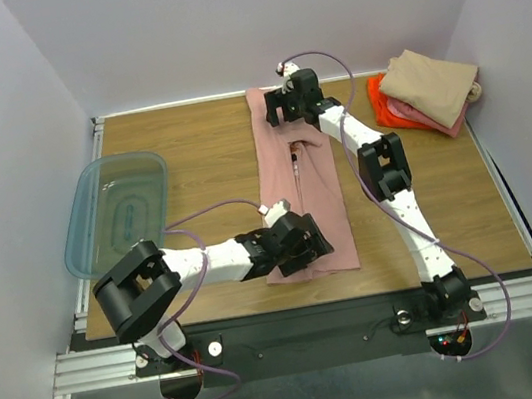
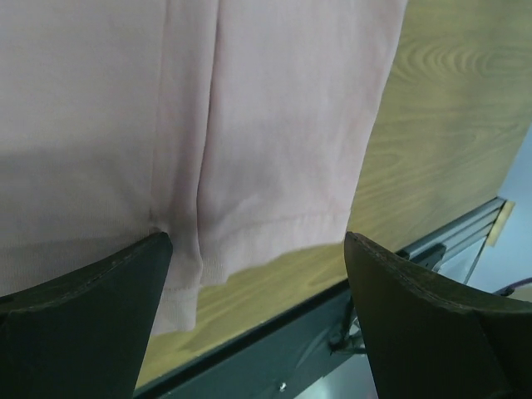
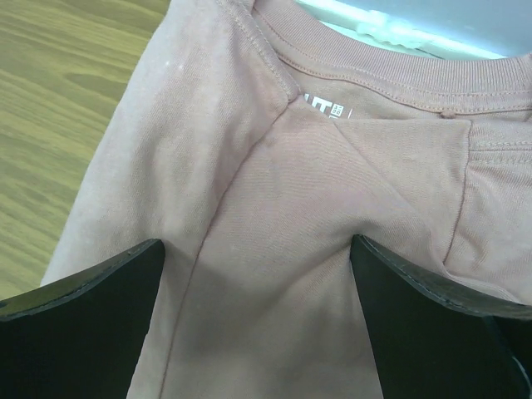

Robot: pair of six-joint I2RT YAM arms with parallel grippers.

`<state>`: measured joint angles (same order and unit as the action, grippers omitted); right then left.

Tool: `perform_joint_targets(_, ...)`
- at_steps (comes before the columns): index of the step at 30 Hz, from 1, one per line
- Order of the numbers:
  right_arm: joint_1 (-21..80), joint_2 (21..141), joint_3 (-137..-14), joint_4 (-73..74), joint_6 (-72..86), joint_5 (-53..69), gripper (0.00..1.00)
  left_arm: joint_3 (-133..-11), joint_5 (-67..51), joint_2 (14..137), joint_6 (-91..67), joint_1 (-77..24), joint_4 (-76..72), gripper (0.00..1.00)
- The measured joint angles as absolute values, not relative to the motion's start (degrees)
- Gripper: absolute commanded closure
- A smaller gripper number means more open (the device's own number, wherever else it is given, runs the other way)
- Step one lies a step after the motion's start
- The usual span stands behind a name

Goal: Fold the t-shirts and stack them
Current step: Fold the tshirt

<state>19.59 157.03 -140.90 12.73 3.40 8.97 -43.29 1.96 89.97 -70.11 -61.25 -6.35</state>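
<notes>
A dusty-pink t-shirt (image 1: 319, 201) lies as a long narrow strip down the middle of the table, sleeves folded in, collar at the far end. My left gripper (image 1: 299, 245) is open over its near hem (image 2: 249, 241), one finger on the cloth, the other over bare wood. My right gripper (image 1: 290, 107) is open over the collar end (image 3: 332, 166), fingertips pressed against the fabric below the neck label. A stack of folded t-shirts, tan (image 1: 430, 84) over pink and orange (image 1: 396, 110), sits at the far right.
A clear teal plastic bin (image 1: 116, 211) lies at the table's left edge. The metal rail of the table's near edge (image 2: 416, 249) runs just past the shirt's hem. White walls enclose the table on three sides.
</notes>
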Motion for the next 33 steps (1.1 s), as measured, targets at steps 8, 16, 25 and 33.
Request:
perform_joint_targets(8, 19.5, 154.9, -138.2, 13.0, 3.4, 12.5, 0.00, -54.4, 5.8, 91.9, -68.4, -64.7, 7.8, 0.02)
perform_joint_targets(16, 19.6, 133.2, -120.5, 16.4, 6.4, 11.7, 0.00, -56.5, 13.3, 80.4, -67.5, -66.4, 15.2, 0.02)
perform_joint_targets(25, 19.6, 79.1, -67.6, 12.0, 24.0, 5.1, 0.00, -40.4, 18.9, 65.4, -70.7, -60.8, 25.7, 0.02)
perform_joint_targets(33, 19.6, 60.4, -32.0, 18.1, 34.9, 9.4, 0.00, -30.9, 13.1, 65.7, -67.1, -57.3, 19.7, 0.02)
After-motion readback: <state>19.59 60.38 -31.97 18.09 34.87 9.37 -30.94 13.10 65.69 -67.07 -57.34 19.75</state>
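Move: The next places to take the t-shirt are the hem corners of its folded strip. From my left hand, the left corner is about 13 cm left, 5 cm back and 4 cm below; the right corner is some 8 cm right and 5 cm back, with the plastic bin 47 cm left and 20 cm ahead. From my right hand, by the collar, the right corner is about 53 cm back, 13 cm right and slightly lower; the folded stack is some 40 cm right, level. I lift my right hand high off the collar end and sweep it back some 40 cm and about 12 cm to the right, then lower it above the strip's right edge, tipping the fingers about 30 degrees further down. My left hand rises some 9 cm, crosses left about 15 cm over the hem and sinks to the left corner. Both grippers stay wide open. ##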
